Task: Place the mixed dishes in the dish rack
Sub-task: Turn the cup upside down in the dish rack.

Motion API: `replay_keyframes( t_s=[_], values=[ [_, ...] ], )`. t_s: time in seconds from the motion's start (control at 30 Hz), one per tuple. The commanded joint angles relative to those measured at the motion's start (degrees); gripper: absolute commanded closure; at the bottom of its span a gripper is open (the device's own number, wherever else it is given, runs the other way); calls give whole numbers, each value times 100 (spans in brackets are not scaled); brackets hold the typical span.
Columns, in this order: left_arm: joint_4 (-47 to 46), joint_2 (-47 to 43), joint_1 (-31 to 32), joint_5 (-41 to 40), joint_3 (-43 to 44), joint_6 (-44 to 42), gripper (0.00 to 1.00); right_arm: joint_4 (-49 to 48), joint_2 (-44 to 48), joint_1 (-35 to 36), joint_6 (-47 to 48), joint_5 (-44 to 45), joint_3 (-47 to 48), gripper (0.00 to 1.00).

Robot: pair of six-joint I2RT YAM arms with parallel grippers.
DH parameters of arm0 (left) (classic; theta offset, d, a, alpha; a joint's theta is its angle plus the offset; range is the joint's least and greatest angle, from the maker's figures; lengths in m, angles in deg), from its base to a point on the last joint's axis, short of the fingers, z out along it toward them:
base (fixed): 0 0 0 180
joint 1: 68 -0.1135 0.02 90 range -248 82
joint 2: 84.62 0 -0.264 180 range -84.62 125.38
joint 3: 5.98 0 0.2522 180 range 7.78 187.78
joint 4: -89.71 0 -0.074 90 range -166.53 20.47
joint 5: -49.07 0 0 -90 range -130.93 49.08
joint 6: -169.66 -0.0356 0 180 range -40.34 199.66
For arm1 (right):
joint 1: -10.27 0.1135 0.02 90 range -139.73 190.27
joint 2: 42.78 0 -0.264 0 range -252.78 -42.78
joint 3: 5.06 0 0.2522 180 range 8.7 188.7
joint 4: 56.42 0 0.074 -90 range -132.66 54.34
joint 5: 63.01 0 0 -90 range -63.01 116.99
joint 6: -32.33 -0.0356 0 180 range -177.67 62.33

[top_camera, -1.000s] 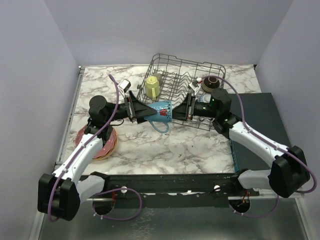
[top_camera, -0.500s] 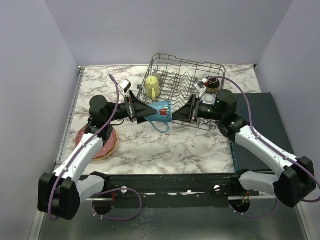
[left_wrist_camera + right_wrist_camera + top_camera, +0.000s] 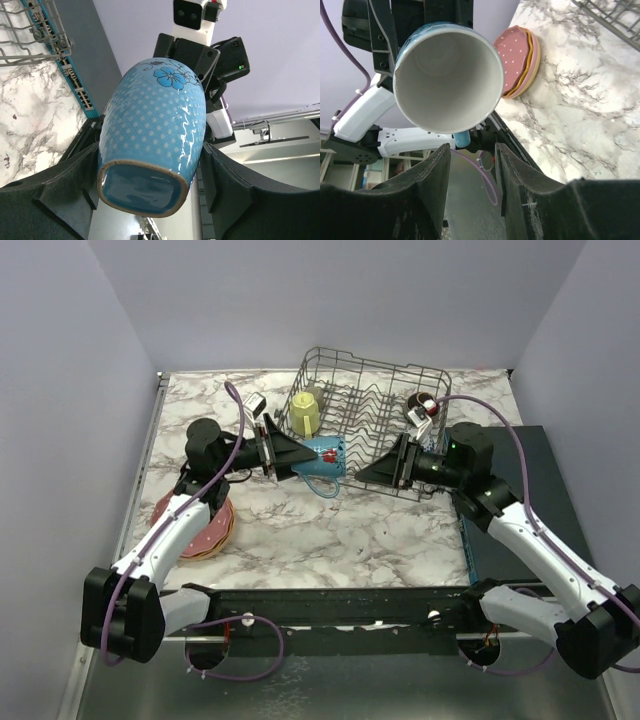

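Note:
A blue mug point(image 3: 322, 456) with white dots and a flower hangs on its side above the marble, just in front of the dish rack point(image 3: 432, 371). My left gripper point(image 3: 298, 455) is shut on the mug point(image 3: 155, 125) near its base, one pad on each side. The mug's white mouth point(image 3: 447, 75) faces my right gripper point(image 3: 364, 475), which stands open and apart from it, nothing between its fingers point(image 3: 432, 175). A pale yellow mug point(image 3: 305, 412) and a dark brown bowl point(image 3: 422, 403) sit in the rack. A stack of plates point(image 3: 213, 532), pink on top point(image 3: 517, 57), lies at the left.
A dark flat box point(image 3: 520, 490) lies to the right of the rack, under my right arm. The rack's front wall point(image 3: 375, 485) is close behind both grippers. Bare marble point(image 3: 340, 540) stretches in front of them.
My right gripper has opened, let go of the blue mug and drawn back to the right. The left gripper has held the mug about where it was.

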Motion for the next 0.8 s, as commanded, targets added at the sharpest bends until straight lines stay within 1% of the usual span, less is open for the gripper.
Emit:
replay_keyframes(
  t_s=[0.0, 0.1, 0.2, 0.3, 0.37, 0.53, 0.77],
  values=[
    [378, 127, 14, 18, 486, -494, 100, 845, 256, -87, 575, 406, 281, 53],
    [1460, 223, 14, -175, 848, -1210, 100, 1119, 371, -110, 753, 579, 337, 53],
    [1921, 316, 14, -261, 1100, -1574, 100, 1323, 450, -117, 916, 742, 366, 53],
    [2768, 436, 14, -501, 1453, -2124, 100, 1517, 498, -118, 1059, 879, 430, 53],
    [3134, 513, 14, -648, 1674, -2433, 100, 1611, 532, -114, 1130, 953, 453, 53],
    [4381, 814, 14, -1194, 2460, -3476, 100, 1815, 599, -123, 1295, 1097, 523, 53],
    [5680, 1322, 14, -1881, 3527, -4937, 100, 1997, 716, -118, 1410, 1233, 505, 53]
  ],
)
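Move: The left hand already holds the blue cup on its side, mouth to the right. From this hand, the dish rack's middle is about 19 cm ahead, 12 cm right and 28 cm below; the yellow cup in it is some 20 cm ahead, 2 cm left and 23 cm below, with the grey cup about 6 cm beyond and 3 cm right of the yellow one. From the empty right hand, the rack's middle is roughly 21 cm straight ahead, 26 cm below. Keeping the blue cup gripped between its fingers, the left hand gathers speed forward towards the dish rack, about 7 cm and slightly down, while its wrist tips the fingers and the cup's mouth downward by some 25 degrees and swings them a little counter-clockwise. The right hand, already clear of the cup, eases away to its right and a little down, fingers still half open. ##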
